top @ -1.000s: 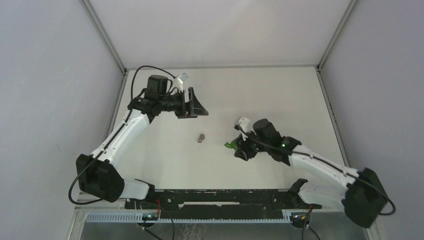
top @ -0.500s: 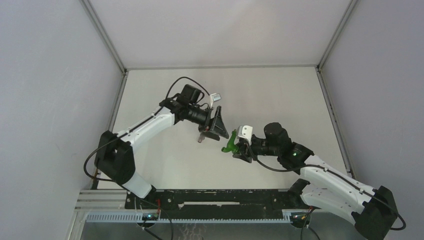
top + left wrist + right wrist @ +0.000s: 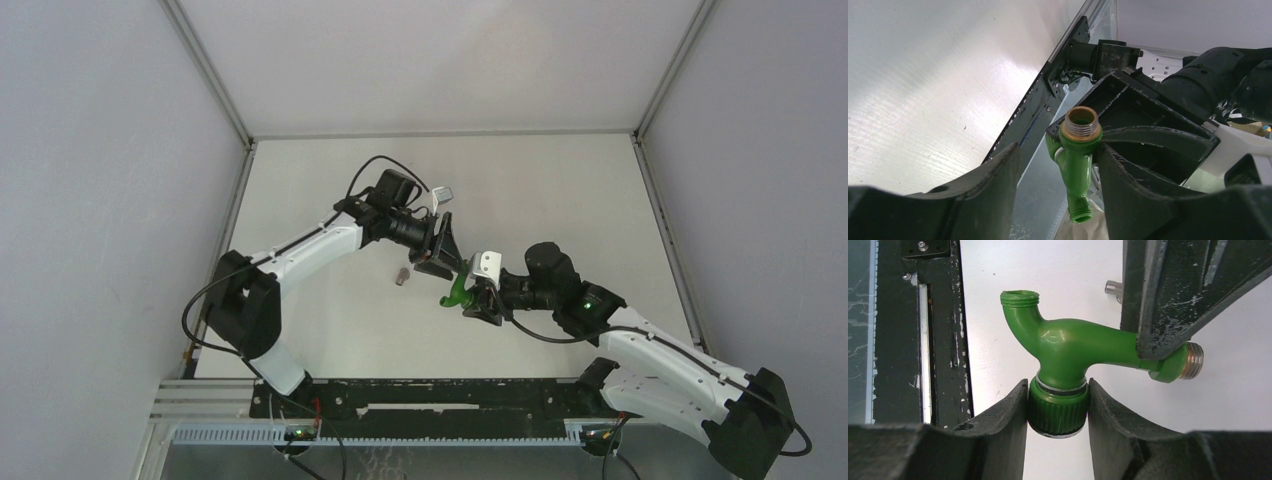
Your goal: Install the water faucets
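Note:
My right gripper (image 3: pixel 478 300) (image 3: pixel 1058 385) is shut on the round knob of the bright-green water faucet (image 3: pixel 458 292) (image 3: pixel 1068 347), holding it above the table. Its bent spout points toward the left. My left gripper (image 3: pixel 445 268) (image 3: pixel 1058 150) straddles the faucet's (image 3: pixel 1075 165) body near its brass-threaded inlet. Its jaws are open: one finger (image 3: pixel 1168 300) touches the collar, and the other stands apart with a clear gap. The small grey metal fitting (image 3: pixel 402 276) (image 3: pixel 1111 287) lies on the table just left of both grippers.
A black rail (image 3: pixel 440 395) (image 3: pixel 943 340) runs along the table's near edge below the grippers. Grey enclosure walls with metal corner posts (image 3: pixel 660 100) bound the white table (image 3: pixel 560 190) at left, right and back.
The left arm has swung in from the back left to the middle, and its jaws have narrowed around the faucet. The right arm has lifted and turned the faucet toward it.

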{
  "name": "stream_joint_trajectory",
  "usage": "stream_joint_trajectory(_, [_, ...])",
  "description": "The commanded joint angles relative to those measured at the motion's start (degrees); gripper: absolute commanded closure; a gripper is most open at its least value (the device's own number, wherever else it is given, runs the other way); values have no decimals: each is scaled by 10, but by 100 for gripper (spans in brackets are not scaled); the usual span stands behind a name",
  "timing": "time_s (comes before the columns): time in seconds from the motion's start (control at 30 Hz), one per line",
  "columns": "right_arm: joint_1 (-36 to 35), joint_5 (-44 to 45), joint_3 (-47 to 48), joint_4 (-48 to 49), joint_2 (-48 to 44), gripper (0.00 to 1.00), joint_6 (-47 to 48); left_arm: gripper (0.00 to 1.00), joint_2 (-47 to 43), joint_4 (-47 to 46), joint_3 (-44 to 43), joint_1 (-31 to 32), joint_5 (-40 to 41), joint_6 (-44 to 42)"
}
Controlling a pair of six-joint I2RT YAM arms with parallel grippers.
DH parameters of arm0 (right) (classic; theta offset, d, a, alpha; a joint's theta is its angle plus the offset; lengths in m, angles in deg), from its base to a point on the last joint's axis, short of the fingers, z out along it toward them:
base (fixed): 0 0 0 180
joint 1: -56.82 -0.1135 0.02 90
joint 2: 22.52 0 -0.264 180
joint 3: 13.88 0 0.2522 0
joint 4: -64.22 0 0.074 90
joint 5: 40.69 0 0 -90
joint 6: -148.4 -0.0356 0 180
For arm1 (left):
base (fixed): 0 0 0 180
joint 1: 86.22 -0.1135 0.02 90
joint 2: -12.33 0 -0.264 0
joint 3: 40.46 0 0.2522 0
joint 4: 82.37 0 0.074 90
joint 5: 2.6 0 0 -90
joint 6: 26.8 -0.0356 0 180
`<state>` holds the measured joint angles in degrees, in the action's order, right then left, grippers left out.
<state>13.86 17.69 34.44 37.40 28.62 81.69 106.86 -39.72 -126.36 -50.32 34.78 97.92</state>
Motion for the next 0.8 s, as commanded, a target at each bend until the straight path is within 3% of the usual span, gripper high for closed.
stream_joint_trajectory(0.0, [-8,-7,27,17,0,100,11,44,3,-25,-47,10,5,22])
stream_joint_trajectory(0.1, [-9,-1,27,17,1,100,11,49,5,-25,-52,15,0,22])
stream_joint_trajectory(0.27, [-9,5,28,16,3,100,10,43,26,26,-80,26,1,-14])
stream_joint_trajectory(0.53, [-11,9,27,14,0,100,6,54,38,33,-89,37,16,-15])
stream_joint_trajectory(0.63, [-12,11,27,8,-1,100,5,66,42,35,-95,38,24,-15])
stream_joint_trajectory(0.73, [-12,17,27,3,-3,100,-1,97,44,33,-99,38,28,-10])
stream_joint_trajectory(0.77, [-13,22,27,3,-4,100,-5,100,44,33,-101,39,33,-7])
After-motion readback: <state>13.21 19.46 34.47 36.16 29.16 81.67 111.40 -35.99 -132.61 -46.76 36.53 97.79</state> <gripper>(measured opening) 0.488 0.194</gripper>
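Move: Just to the right of the left fingers, about 2 cm off and level with them, is the faucet's threaded end. Its spout hangs some 6 cm nearer the base, about 3 cm lower. The metal elbow lies on the table roughly 11 cm to the left hand's left, 2 cm back and 18 cm below. From the right hand, which already holds the faucet by its ribbed knob, the threaded end is about 5 cm forward, 2 cm left and 3 cm higher. Easing about 2 cm to its right, the left hand first lifts a good centimetre, then sinks back to its starting height, bringing its fingers around the green neck just behind the threads. They close from a bit over half open to nearly shut and pinch the neck, gripping effort rising last. The right hand keeps its grip on the knob, sagging under 1 cm. ##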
